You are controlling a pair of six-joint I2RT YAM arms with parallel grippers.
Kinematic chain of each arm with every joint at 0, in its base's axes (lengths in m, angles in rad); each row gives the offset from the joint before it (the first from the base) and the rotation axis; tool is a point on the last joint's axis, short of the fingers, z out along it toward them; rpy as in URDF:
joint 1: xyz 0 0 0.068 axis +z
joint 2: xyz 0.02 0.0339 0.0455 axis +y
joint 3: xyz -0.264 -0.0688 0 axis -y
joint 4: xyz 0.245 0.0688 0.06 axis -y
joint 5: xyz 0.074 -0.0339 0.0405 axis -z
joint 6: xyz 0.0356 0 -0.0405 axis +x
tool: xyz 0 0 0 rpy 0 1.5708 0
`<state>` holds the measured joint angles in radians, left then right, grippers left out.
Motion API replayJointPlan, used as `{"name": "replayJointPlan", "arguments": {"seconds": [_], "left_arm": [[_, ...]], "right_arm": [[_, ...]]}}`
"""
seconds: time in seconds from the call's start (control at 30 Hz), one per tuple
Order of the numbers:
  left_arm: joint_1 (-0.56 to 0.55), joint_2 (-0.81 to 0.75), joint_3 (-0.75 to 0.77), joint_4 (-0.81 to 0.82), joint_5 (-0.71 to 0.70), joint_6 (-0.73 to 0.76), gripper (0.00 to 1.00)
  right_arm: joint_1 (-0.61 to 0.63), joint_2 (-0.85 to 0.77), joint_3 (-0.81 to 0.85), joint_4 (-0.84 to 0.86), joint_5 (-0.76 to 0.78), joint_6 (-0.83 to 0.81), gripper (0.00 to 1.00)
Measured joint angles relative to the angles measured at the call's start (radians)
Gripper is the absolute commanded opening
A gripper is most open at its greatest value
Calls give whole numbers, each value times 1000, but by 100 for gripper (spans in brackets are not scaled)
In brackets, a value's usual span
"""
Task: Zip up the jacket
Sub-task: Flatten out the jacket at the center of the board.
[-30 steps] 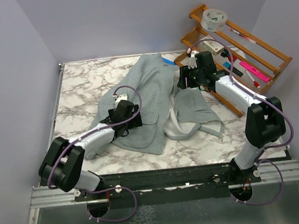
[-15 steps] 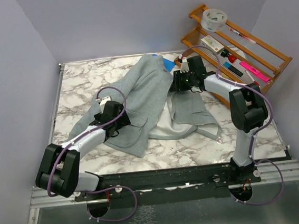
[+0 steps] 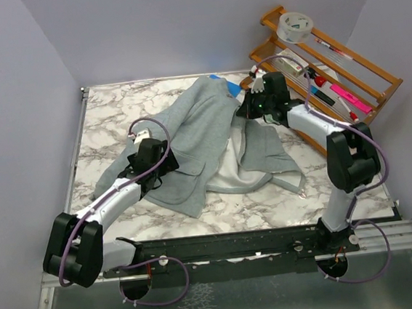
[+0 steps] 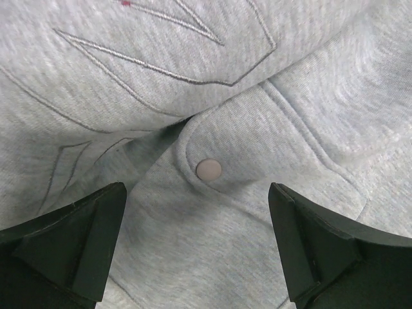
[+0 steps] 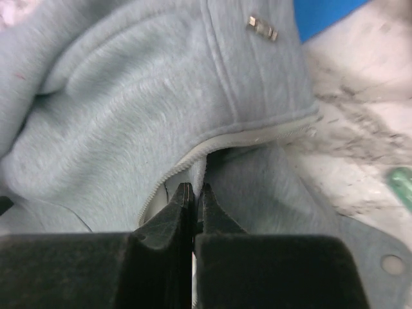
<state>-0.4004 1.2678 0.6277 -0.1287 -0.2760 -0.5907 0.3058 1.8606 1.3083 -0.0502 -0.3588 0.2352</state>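
The light grey jacket [image 3: 204, 133] lies spread open on the marble table, its pale lining showing in the middle. My left gripper [image 3: 169, 167] hovers open over its left front; in the left wrist view the fingers [image 4: 196, 244] straddle a pocket flap with a round snap [image 4: 208, 169], touching nothing. My right gripper [image 3: 247, 111] is at the jacket's upper right front edge. The right wrist view shows its fingers [image 5: 195, 188] shut, pinching the fabric just under the pale zipper [image 5: 244, 138]. The zipper's slider is not visible.
A blue pad [image 3: 232, 86] pokes out from under the jacket at the back. A wooden rack [image 3: 329, 69] with pens and a tape roll [image 3: 296, 24] stands at the back right. A sleeve trails toward the table's left side.
My right gripper has closed on the jacket's zipper edge after reaching leftward. The jacket's front has been dragged left and spread wider. My left arm has swung left, still open.
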Motion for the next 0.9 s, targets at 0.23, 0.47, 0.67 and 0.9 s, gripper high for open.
{"name": "replayJointPlan", "arguments": {"seconds": [0.23, 0.47, 0.67, 0.9], "left_arm": [[0, -39, 0, 15, -1, 9, 99], [1, -35, 0, 37, 0, 11, 99], [1, -14, -5, 71, 18, 11, 99], [1, -7, -23, 89, 35, 11, 99]], "right_arm": [[3, -245, 50, -133, 156, -24, 0], [2, -315, 248, -305, 296, -62, 0], [2, -314, 367, -439, 362, -72, 0], [2, -296, 564, -555, 380, -61, 0]]}}
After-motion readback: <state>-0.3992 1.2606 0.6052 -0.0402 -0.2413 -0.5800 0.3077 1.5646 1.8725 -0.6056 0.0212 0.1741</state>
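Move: The right gripper already pinches the jacket's front zip edge just below the collar. The green marker, close to the line over which that edge is carried, lies roughly 9 cm to this hand's right, 2 cm back and 9 cm below; the visible corner of the blue folder is about 10 cm ahead and 2 cm left, and the wooden rack's left corner 9 cm ahead and 3 cm right. From the left hand, the pinched edge is some 26 cm right, 13 cm ahead and a little higher. Keep the right fingers shut on the zip edge and hoist it fast, about 27 cm up and away from the board, swinging some 8 cm right towards the rack side with a slight drift back; meanwhile tip the fingers up about 20 degrees and turn them nearly as much clockwise. Hold the open left gripper nearly still over the pocket, letting it rise slightly and sink again. ##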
